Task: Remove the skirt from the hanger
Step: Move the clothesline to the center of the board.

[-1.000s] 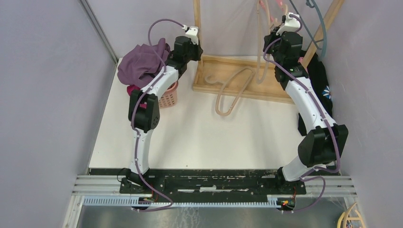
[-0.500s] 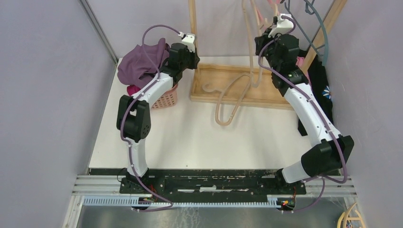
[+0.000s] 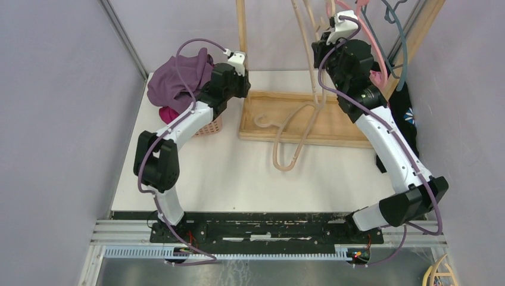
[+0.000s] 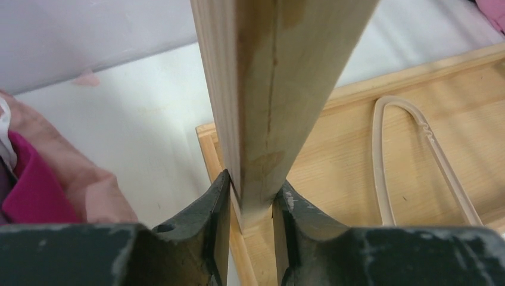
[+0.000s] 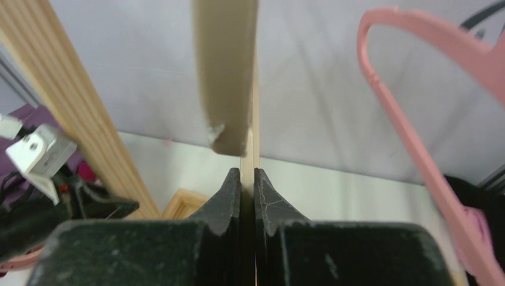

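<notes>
My right gripper (image 3: 323, 43) (image 5: 248, 174) is shut on a thin bar of a bare beige hanger (image 3: 312, 65) (image 5: 226, 77), held high near the rack's top. No garment hangs on that hanger. A purple garment (image 3: 178, 77), possibly the skirt, lies heaped on a pink basket (image 3: 209, 126) at the back left. My left gripper (image 3: 241, 72) (image 4: 253, 190) is closed round the rack's upright wooden post (image 3: 240, 30) (image 4: 268, 89), with a finger touching each side.
The wooden rack base (image 3: 333, 128) (image 4: 357, 155) lies across the back of the table, with a beige hanger loop (image 3: 286, 162) (image 4: 381, 167) trailing over it. Pink (image 3: 372, 50) (image 5: 417, 149) and grey-blue (image 3: 404, 42) hangers hang at the right. A black patterned garment (image 3: 410, 113) lies by the right wall.
My right gripper has moved up and to the left with the beige hanger. The left elbow has swung left, and the rack has shifted a little with the left gripper on its post.
</notes>
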Available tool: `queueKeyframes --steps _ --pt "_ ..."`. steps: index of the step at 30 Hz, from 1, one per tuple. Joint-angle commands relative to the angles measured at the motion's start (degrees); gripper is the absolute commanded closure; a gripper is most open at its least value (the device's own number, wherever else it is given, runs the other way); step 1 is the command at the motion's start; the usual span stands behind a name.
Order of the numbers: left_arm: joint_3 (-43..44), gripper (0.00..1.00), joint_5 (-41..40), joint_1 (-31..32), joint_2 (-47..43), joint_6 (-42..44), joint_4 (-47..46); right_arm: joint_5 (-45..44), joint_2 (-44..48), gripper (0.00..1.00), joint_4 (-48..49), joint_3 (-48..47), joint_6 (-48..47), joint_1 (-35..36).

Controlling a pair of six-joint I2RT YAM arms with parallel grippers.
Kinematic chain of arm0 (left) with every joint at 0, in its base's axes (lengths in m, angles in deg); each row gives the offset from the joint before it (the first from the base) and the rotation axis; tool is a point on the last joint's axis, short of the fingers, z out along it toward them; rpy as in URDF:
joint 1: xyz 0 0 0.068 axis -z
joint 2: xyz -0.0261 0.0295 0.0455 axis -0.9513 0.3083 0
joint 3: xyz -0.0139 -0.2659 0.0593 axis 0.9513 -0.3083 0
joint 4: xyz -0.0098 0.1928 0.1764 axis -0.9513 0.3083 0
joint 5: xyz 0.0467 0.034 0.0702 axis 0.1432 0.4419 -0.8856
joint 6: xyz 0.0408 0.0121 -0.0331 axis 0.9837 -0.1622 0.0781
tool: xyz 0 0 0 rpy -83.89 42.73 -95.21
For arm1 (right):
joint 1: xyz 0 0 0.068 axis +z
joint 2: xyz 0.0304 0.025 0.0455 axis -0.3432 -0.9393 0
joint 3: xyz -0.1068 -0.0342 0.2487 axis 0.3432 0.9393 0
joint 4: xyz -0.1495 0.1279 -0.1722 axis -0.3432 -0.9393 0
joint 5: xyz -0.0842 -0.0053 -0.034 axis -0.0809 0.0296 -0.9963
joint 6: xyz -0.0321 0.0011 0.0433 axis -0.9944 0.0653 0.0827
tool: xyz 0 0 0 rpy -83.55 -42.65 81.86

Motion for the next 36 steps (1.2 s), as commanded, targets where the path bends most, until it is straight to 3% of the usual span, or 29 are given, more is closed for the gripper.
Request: queueKeyframes --steps 1,2,3,5,6,7,8,16,32,36 --pt "-0.95 0.61 3.84 1.92 -6.77 -0.94 8.86 -2.07 -2.17 0.99 3.44 -7.58 -2.86 -0.15" --pt "-1.02 0.41 2.55 1.87 -7.26 -0.15 9.13 -1.98 -2.82 0.99 3.55 -8.59 -2.86 -0.16" --pt "-1.01 0.33 1.29 1.93 -7.85 0.58 9.36 -1.83 -3.32 0.99 3.50 -9.68 -2.78 -0.14" --pt "-0.91 0.27 -0.65 1.89 -8.58 2.14 9.51 -1.50 -4.18 0.99 3.51 -11.28 -2.54 -0.09" --pt "-0.57 0.19 -1.30 1.86 -8.85 2.98 9.61 -1.45 -4.55 0.99 3.53 -11.90 -2.54 0.04" --pt "-0.25 0.03 -1.62 1.86 -9.13 3.46 9.83 -1.70 -4.95 0.99 3.53 -12.49 -2.53 0.06" --pt "0.23 0.00 -1.78 1.87 -9.25 3.84 9.97 -1.89 -5.37 0.99 3.53 -13.06 -2.71 0.09" --pt "0.77 0.01 -3.89 1.88 -12.45 5.87 11.14 -2.67 -10.78 0.99 2.95 -18.16 -4.56 0.04" --pt "-7.73 0.01 -9.89 1.90 -22.16 7.49 12.24 -5.52 -20.52 0.99 3.68 -27.17 -4.25 -0.13" --pt "-8.31 0.01 -10.32 1.94 -22.50 7.72 12.47 -5.40 -20.32 0.90 4.08 -25.93 -3.48 -0.09"
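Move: The left fingers are still round the rack's wooden post, low down; the purple skirt heaped in the basket lies about 28 cm to their left, 3 cm farther out and 8 cm lower, and the loose hanger on the tray about 19 cm right, 12 cm back and 19 cm below. From the right hand, which already grips a wooden hanger, the rack's rod runs overhead, roughly 7 cm ahead and 13 cm up; the pink hanger hangs some 16 cm right and 5 cm ahead. Backing off the post while its fingers spread wide, the left hand draws back about 4 cm, then rises and swings left towards the basket, ending some 8 cm back, 6 cm higher and 5 cm to the left. The right hand keeps its pinch on the wooden hanger and takes it up and then mainly forward towards the rod, about 8 cm in all, fingers tipping slightly up. ##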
